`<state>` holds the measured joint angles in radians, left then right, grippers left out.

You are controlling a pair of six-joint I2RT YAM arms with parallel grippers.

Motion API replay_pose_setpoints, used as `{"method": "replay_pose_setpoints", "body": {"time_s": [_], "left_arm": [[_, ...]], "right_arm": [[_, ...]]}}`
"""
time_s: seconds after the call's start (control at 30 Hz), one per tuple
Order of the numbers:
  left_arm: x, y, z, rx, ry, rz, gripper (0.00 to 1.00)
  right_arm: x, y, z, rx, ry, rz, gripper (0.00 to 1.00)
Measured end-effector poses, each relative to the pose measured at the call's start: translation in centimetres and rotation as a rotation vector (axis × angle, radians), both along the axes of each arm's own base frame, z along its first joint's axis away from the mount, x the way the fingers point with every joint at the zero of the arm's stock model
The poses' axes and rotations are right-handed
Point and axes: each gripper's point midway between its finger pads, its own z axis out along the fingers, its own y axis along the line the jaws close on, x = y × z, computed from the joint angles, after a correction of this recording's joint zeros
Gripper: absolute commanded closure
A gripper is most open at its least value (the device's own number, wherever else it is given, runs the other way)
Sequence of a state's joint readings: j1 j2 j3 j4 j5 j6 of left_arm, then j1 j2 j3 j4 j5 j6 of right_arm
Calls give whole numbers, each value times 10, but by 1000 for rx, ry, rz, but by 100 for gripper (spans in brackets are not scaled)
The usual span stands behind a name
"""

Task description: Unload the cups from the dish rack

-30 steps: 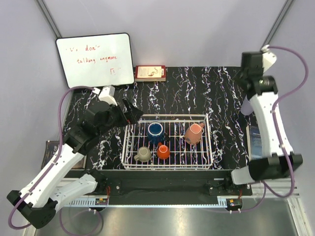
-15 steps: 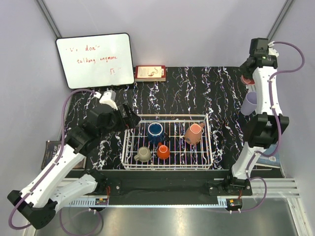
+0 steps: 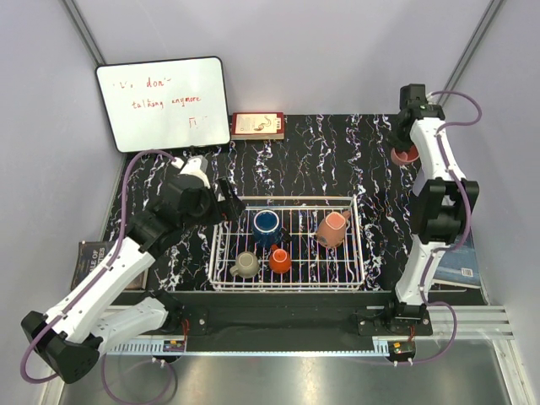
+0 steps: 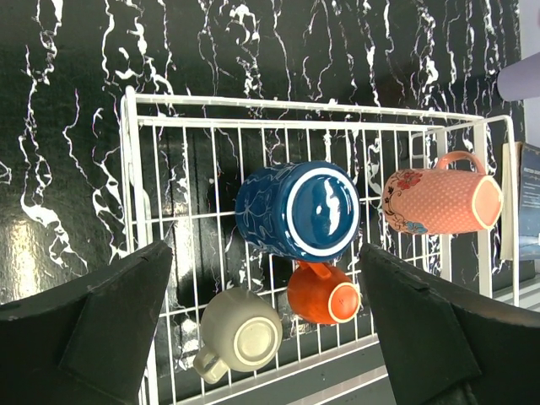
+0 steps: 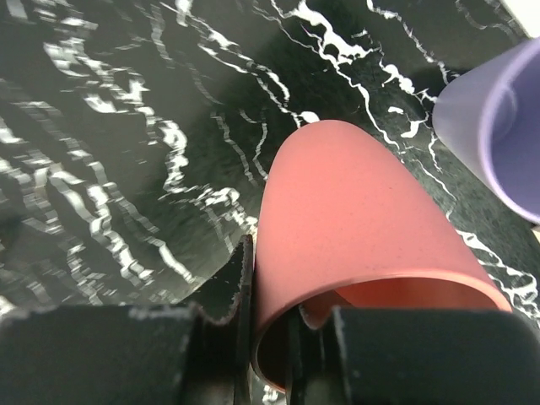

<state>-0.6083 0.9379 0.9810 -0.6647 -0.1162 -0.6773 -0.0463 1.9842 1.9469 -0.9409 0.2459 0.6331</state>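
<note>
The white wire dish rack [image 3: 221, 253] [image 4: 128, 160] holds a dark blue mug [image 3: 267, 224] [image 4: 297, 210], a pink flowered mug [image 3: 333, 228] [image 4: 439, 202] upside down, a beige mug [image 3: 245, 265] [image 4: 240, 331] and an orange cup [image 3: 280, 260] [image 4: 325, 294]. My left gripper [image 3: 226, 199] [image 4: 263, 250] hangs open over the rack's back left corner, above the cups and touching none. At the far right of the table my right gripper [image 3: 407, 137] [image 5: 272, 287] is shut on the rim of a salmon-pink cup [image 3: 404, 155] [image 5: 354, 219], one finger inside. The lavender tumbler [image 5: 498, 126] stands beside that cup.
A whiteboard [image 3: 164, 103] leans on the back wall with a small book [image 3: 258, 126] beside it. Another book [image 3: 460, 263] lies at the table's right edge, and a dark one [image 3: 84, 261] at the left edge.
My right arm has swung left and down at the far right with the salmon-pink cup, and now hides the tumbler in the top view. The left gripper shifted slightly.
</note>
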Motion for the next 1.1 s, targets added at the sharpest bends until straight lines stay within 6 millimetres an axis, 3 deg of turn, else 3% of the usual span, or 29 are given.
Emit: {"method": "replay_pose_setpoints", "body": {"time_s": [0.13, 0.23, 0.57, 0.67, 0.9, 1.1], "left_arm": [[0, -1, -4, 2, 14, -3, 3], [0, -2, -7, 7, 23, -4, 3], [3, -4, -18, 28, 53, -4, 4], [5, -6, -25, 41, 75, -7, 5], [5, -9, -33, 50, 102, -16, 5], [5, -12, -39, 53, 126, -28, 5]], "right_arm": [[8, -1, -39, 5, 69, -2, 100], [15, -1, -55, 9, 92, -1, 100], [62, -7, -48, -17, 24, 2, 100], [70, -12, -56, -35, 44, -2, 100], [56, -9, -85, -5, 156, -9, 100], [47, -5, -74, 25, 178, -28, 100]]}}
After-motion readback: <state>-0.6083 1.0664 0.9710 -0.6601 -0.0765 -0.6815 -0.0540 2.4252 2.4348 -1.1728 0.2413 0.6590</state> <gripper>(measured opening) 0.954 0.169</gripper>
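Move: Just beyond the right hand, which holds the pink cup, the bare counter spot lies about 3 cm ahead, 2 cm right and 17 cm below. The purple cup stands roughly 12 cm right and 5 cm back, its middle 11 cm below. For the open left hand, the blue cup is some 2 cm ahead, 7 cm right, 15 cm below; the grey cup is 9 cm back, 1 cm right, 16 cm below. Lowering the pink cup by its pinched rim, the right hand sinks about 5 cm, swings some 6 cm forward, then dips again while easing back 2 cm and finishes with a slight rise, fingers tipped about 10 degrees farther down. The left hand, still wide open, lowers about 4 cm towards the blue cup. ##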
